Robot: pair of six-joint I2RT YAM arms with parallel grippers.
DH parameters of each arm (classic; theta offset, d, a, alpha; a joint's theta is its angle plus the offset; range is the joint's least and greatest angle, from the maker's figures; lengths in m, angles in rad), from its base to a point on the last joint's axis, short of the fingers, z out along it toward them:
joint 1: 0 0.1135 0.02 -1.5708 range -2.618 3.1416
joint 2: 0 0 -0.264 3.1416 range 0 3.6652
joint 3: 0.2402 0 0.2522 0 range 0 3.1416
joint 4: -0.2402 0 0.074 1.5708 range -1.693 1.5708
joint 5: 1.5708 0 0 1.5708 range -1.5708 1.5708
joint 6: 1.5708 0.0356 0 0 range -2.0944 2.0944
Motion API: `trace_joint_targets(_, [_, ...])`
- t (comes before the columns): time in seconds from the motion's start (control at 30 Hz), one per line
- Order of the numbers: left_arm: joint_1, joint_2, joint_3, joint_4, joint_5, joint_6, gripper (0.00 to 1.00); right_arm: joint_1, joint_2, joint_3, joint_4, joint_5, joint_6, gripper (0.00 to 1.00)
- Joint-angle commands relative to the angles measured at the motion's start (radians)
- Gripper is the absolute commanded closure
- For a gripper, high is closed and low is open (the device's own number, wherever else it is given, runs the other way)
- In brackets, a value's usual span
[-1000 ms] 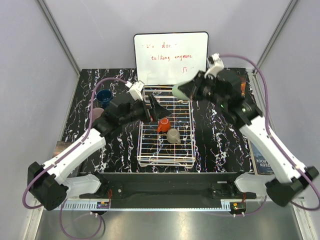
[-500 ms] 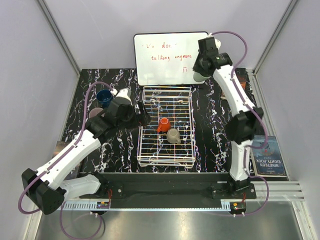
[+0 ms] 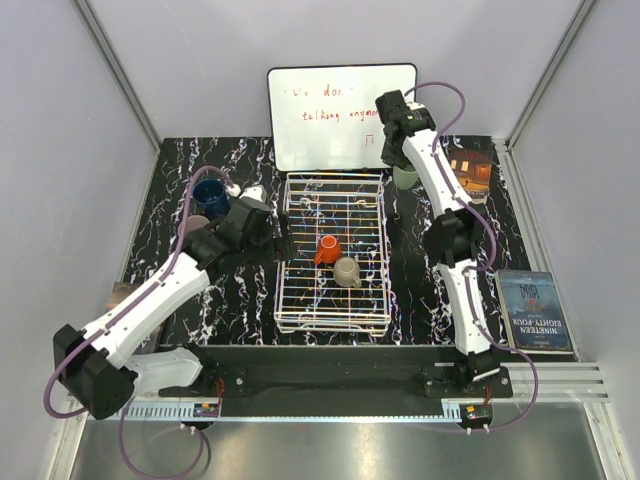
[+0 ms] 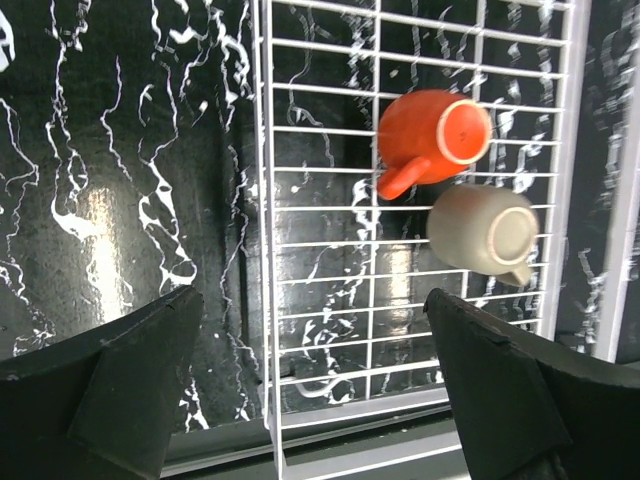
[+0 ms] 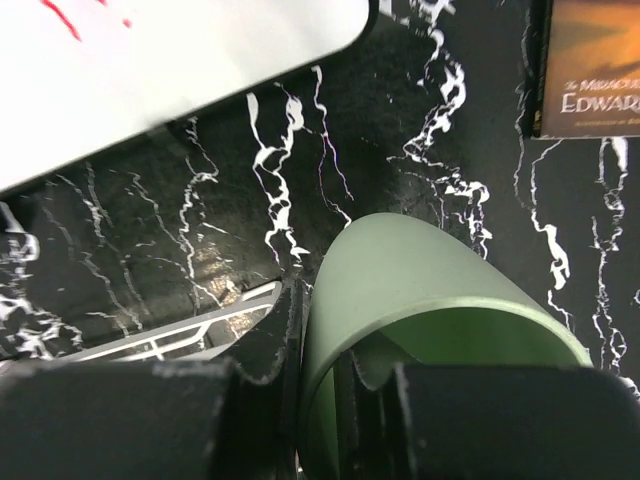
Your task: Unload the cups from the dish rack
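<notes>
The white wire dish rack (image 3: 300,300) stands mid-table and holds the orange-red mug (image 3: 327,249) and the taupe mug (image 3: 346,271), both upside down. They also show in the left wrist view, orange-red (image 4: 435,135) and taupe (image 4: 480,230). My right gripper (image 3: 402,165) is shut on the wall of the mint green mug (image 3: 406,178), one finger inside and one outside (image 5: 270,350), low over the table just right of the rack's far right corner. My left gripper (image 3: 284,244) is open and empty over the rack's left edge (image 4: 265,200). The dark blue mug (image 3: 211,195) stands on the table at the left, and the pink-lilac mug (image 3: 194,222) is partly hidden by my left arm.
A whiteboard (image 3: 340,115) with red writing leans at the back behind the rack. A dark book (image 3: 470,170) lies at the back right, close to the mint mug. Another book (image 3: 535,310) lies at the right edge.
My right arm has swung from over the rack's far right corner out to the back right with the mint mug. My left gripper has drawn back to the rack's left edge.
</notes>
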Motion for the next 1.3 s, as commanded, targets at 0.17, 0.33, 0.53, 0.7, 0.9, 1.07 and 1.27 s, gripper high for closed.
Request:
trace_joint_targets(0.17, [0.002,0.091,0.031,0.006,0.017,0.041,0.01,-0.039,0.125,0.095,0.008,-0.055,-0.005,1.00])
trace_joint_targets(0.33, [0.000,0.140,0.053,0.008,0.028,0.058,0.01,-0.059,0.185,0.158,0.025,-0.080,0.000,1.00])
trace_joint_targets(0.53, [0.002,0.196,0.085,0.008,0.028,0.076,0.01,-0.070,0.246,0.184,0.060,-0.121,0.010,1.00])
trace_joint_targets(0.7, [0.002,0.232,0.108,0.008,0.025,0.089,0.01,-0.071,0.243,0.123,0.117,-0.149,0.023,1.00])
trace_joint_targets(0.9, [0.003,0.236,0.105,0.008,0.029,0.089,0.01,-0.070,0.237,0.086,0.134,-0.152,0.021,0.85])
trace_joint_targets(1.07, [0.003,0.235,0.100,0.012,0.040,0.083,0.01,-0.068,0.179,0.023,0.141,-0.143,0.024,0.59])
trace_joint_targets(1.27, [0.003,0.213,0.088,0.052,0.086,0.081,0.01,-0.056,0.097,0.027,0.155,-0.169,0.024,0.50])
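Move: The right hand already holds the green cup; its landing spot is about 5 cm ahead and 17 cm below. From that hand, the rack's far right corner is 5 cm left and 3 ahead, the whiteboard's near right corner 11 cm straight ahead, the orange book 15 cm right and 7 ahead. From the open left hand, the red cup is about 7 cm ahead, 10 right, 12 lower; the grey cup 2 ahead, 14 right. With the green cup still pinched by its rim, the right hand sets it down on the counter just past the rack's far right corner, sinking about 10 cm while easing some 4 cm forward, then partly opens its fingers around the rim. Meanwhile the left hand, fingers wide, lowers 4.5 cm, then edges forward and right towards the red cup, tipping its fingers more steeply down, and touches nothing. ##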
